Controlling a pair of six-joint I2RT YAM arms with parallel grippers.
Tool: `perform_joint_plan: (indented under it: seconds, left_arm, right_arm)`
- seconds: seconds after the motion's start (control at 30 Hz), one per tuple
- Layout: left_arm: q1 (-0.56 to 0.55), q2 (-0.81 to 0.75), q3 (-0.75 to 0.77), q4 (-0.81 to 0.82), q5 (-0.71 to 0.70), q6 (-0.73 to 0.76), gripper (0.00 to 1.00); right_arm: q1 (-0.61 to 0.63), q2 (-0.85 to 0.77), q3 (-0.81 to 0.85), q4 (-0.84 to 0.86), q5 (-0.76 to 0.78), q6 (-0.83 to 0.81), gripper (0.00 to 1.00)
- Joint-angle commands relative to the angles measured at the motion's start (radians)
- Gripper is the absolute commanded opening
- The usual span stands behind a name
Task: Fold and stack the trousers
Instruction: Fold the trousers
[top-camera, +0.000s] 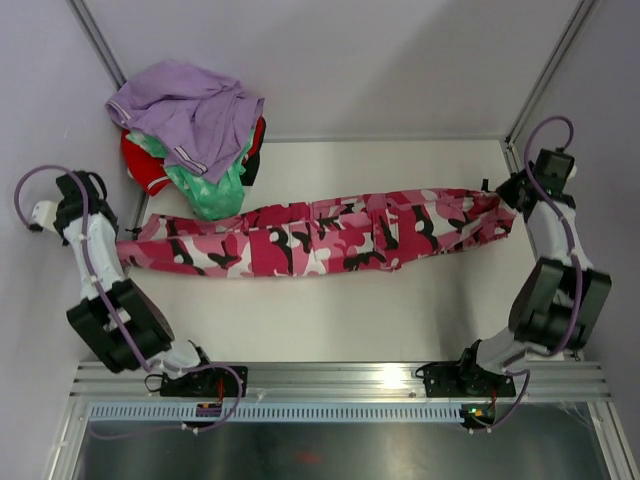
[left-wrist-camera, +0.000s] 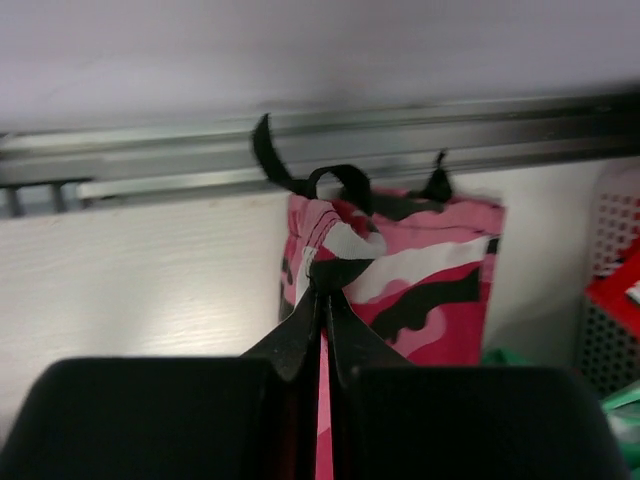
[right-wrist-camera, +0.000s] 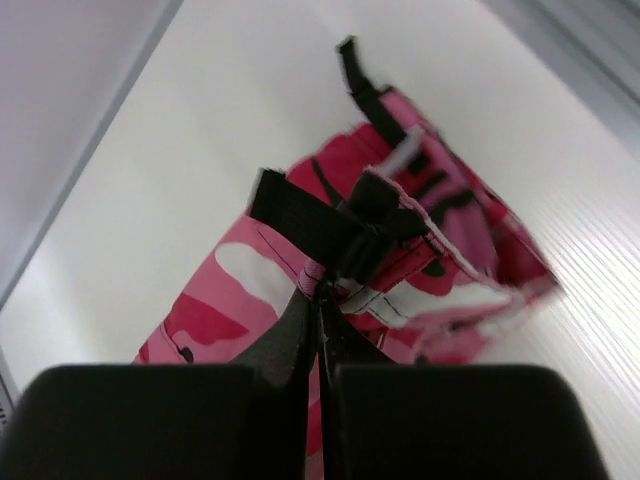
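The pink camouflage trousers (top-camera: 320, 235) lie stretched out across the table from left to right, folded lengthwise. My left gripper (top-camera: 122, 250) is shut on the trousers' left end; in the left wrist view the cloth (left-wrist-camera: 420, 270) is pinched between the closed black fingers (left-wrist-camera: 300, 330), with black straps above. My right gripper (top-camera: 507, 203) is shut on the right end. In the right wrist view the trousers (right-wrist-camera: 250, 290) bunch at the fingertips, black webbing straps right at the pinch.
A heap of other clothes sits at the back left: a lavender garment (top-camera: 190, 110) on top of green (top-camera: 215, 190) and red (top-camera: 140, 165) pieces. Metal frame posts (top-camera: 545, 75) rise at the back corners. A rail (top-camera: 340, 380) runs along the near edge.
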Motion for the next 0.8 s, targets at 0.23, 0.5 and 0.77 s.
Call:
perform_joint_plan:
  seconds: [0.23, 0.5, 0.77]
  left_arm:
    - [-0.063, 0.277, 0.211, 0.043, -0.185, 0.004, 0.02]
    - [-0.118, 0.445, 0.325, 0.020, -0.249, -0.018, 0.02]
    - [-0.181, 0.581, 0.507, 0.040, -0.268, 0.025, 0.02]
  right_arm:
    - [0.040, 0.320, 0.332, 0.078, 0.048, -0.092, 0.00]
    - [0.057, 0.491, 0.393, 0.125, 0.047, -0.121, 0.00]
    - [0.067, 0.623, 0.490, 0.123, 0.053, -0.141, 0.00]
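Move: Both hands hold the near edge of the trousers about 17 cm above the table. The far leg's outer hem corner lies some 20 cm ahead of the left hand, hardly to either side; beyond it, 25 cm ahead and 3 cm right, is the red cloth, with the green cloth 20 cm ahead and 17 cm right. From the right hand, the far waistband corner is about 16 cm ahead and 3 cm right, the black strap just past it. Carry the lifted near leg on over the far leg with both grippers shut on the cloth. Take the left hand forward about 12 cm towards the far hem corner, sinking some 6 cm mostly midway, its wrist tipping slightly. Bring the right hand as far forward, then ever more steeply down, about 11 cm in all, towards the far waistband corner, turning some 10 degrees counter-clockwise. ##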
